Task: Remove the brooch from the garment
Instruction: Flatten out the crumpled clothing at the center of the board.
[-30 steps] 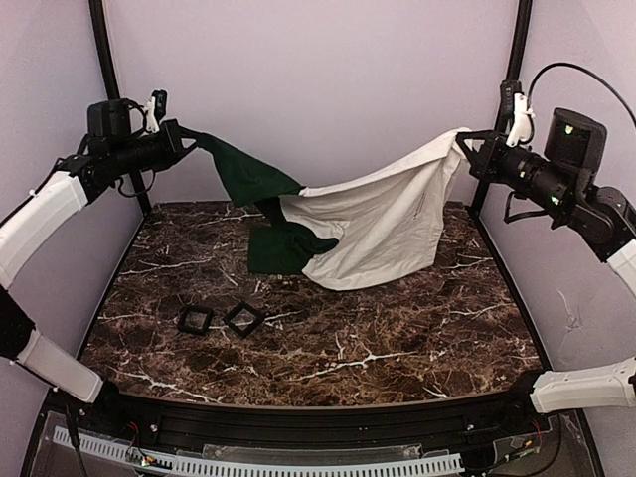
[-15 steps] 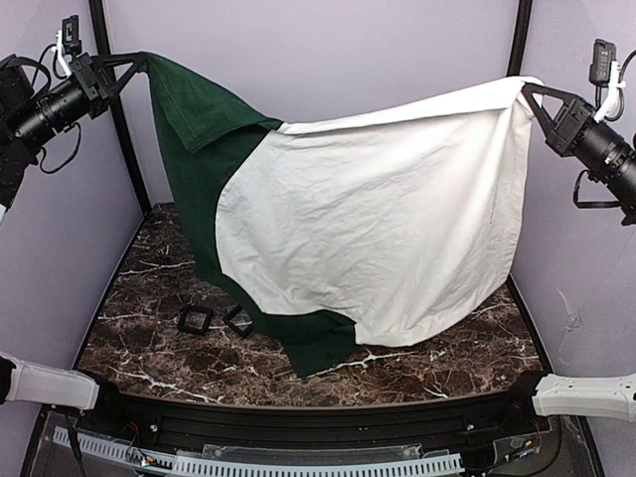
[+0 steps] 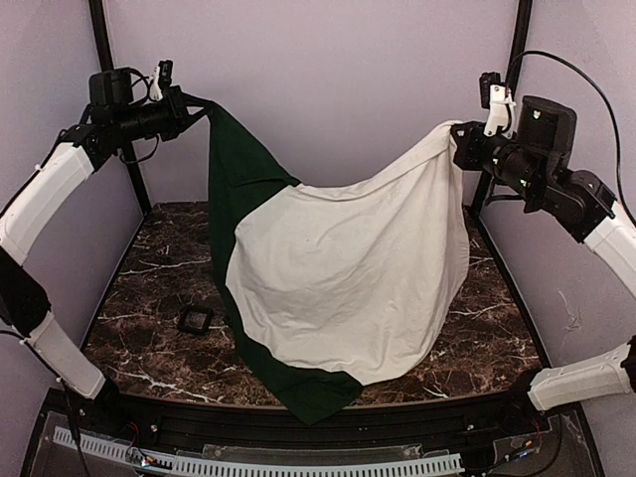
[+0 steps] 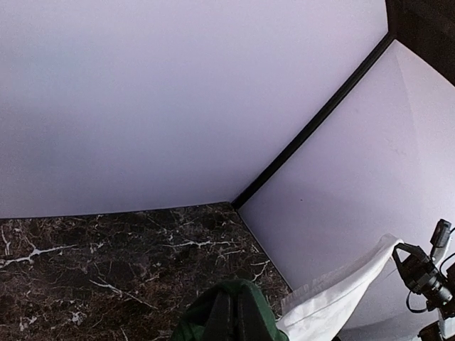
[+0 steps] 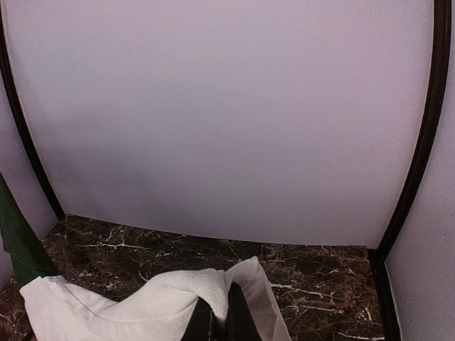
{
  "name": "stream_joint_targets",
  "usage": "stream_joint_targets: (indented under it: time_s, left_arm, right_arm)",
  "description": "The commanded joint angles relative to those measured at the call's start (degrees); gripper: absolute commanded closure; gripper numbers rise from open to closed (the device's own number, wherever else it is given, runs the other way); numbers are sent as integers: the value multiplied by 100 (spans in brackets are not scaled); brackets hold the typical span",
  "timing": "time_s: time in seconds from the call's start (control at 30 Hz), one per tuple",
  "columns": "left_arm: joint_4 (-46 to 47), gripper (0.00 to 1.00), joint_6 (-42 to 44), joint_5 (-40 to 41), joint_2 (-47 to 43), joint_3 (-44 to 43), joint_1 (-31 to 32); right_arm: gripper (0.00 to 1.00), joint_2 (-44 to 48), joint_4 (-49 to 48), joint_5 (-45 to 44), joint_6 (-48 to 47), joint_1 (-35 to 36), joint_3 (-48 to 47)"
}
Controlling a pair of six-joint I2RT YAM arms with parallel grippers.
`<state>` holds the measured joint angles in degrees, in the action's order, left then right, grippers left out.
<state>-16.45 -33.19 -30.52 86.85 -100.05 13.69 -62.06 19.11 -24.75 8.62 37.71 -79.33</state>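
Observation:
The garment (image 3: 338, 268) hangs in the air between my two arms and shows a plain white side with dark green at its left and lower edge. My left gripper (image 3: 202, 105) is shut on the green cloth (image 4: 245, 295) at the upper left. At the upper right, my right gripper (image 3: 459, 139) is shut on a white edge (image 5: 163, 298). In both wrist views the cloth bunches round the closed fingertips. The lower green tip hangs down near the table's front edge. The brooch is hidden in every view.
A small black square frame (image 3: 195, 319) lies on the dark marble table (image 3: 477, 338) at the left, just beside the hanging cloth. Purple walls and black corner posts (image 3: 109, 60) close in the back and sides.
Both arms have come inward and lower since half a second ago. The stretched garment now sags in the middle and hangs in front of the second black frame.

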Motion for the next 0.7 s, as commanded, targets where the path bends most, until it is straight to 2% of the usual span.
stream_joint_targets:
  time_s: [0.0,0.17,0.27,0.33,0.4,0.47,0.53,0.67]
  left_arm:
    - [-112,99,267,89,460,-1307,-40]
    - [-348,99,172,0,1478,-3761,-163]
    - [73,99,-105,-290,1590,-4121,-285]
    - [235,99,44,-389,1457,-3932,-309]
    - [473,99,193,-547,1136,-3238,-310]
    - [986,99,284,-730,632,-1992,-310]
    - [1633,99,271,-799,49,-62,-310]
    - [2689,99,-71,-950,-856,2476,-301]
  right_arm:
    - [100,-460,-979,-169,-222,-55,-750]
    - [100,-1065,-1259,69,-671,-174,-2089]
    - [100,-1031,-1466,436,-814,-185,-2234]
    - [100,-674,-1711,689,-825,-188,-1760]
    - [100,-233,-1803,724,-739,-185,-1091]
    - [100,230,-1707,585,-438,-191,-281]
    - [100,721,-1504,487,84,-186,597]
    - [100,1555,-1005,578,1354,-186,2412]
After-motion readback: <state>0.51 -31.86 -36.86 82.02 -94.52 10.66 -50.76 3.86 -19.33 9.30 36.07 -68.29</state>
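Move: Around 45 cm beneath both raised, shut grippers lies the board's centre: from the left hand some 9 cm back and 17 cm to the right, from the right hand about 19 cm to the left and hardly 1 cm ahead. The held garment hangs between, its middle roughly 15 cm back, 18 cm right and 20 cm below the left hand. A black frame lies on the board about 18 cm back and 4 cm left of that same hand. Flicking the garment in step, both hands push on forward about 4 cm, then whip up and back, the left rising some 17 cm and the right 13, before dropping again to end slightly behind and about 5 cm above where they began. The wrists tip the fingers upward 20-25 degrees, then ease partly back. Both grippers keep their pinch on its upper corners. ##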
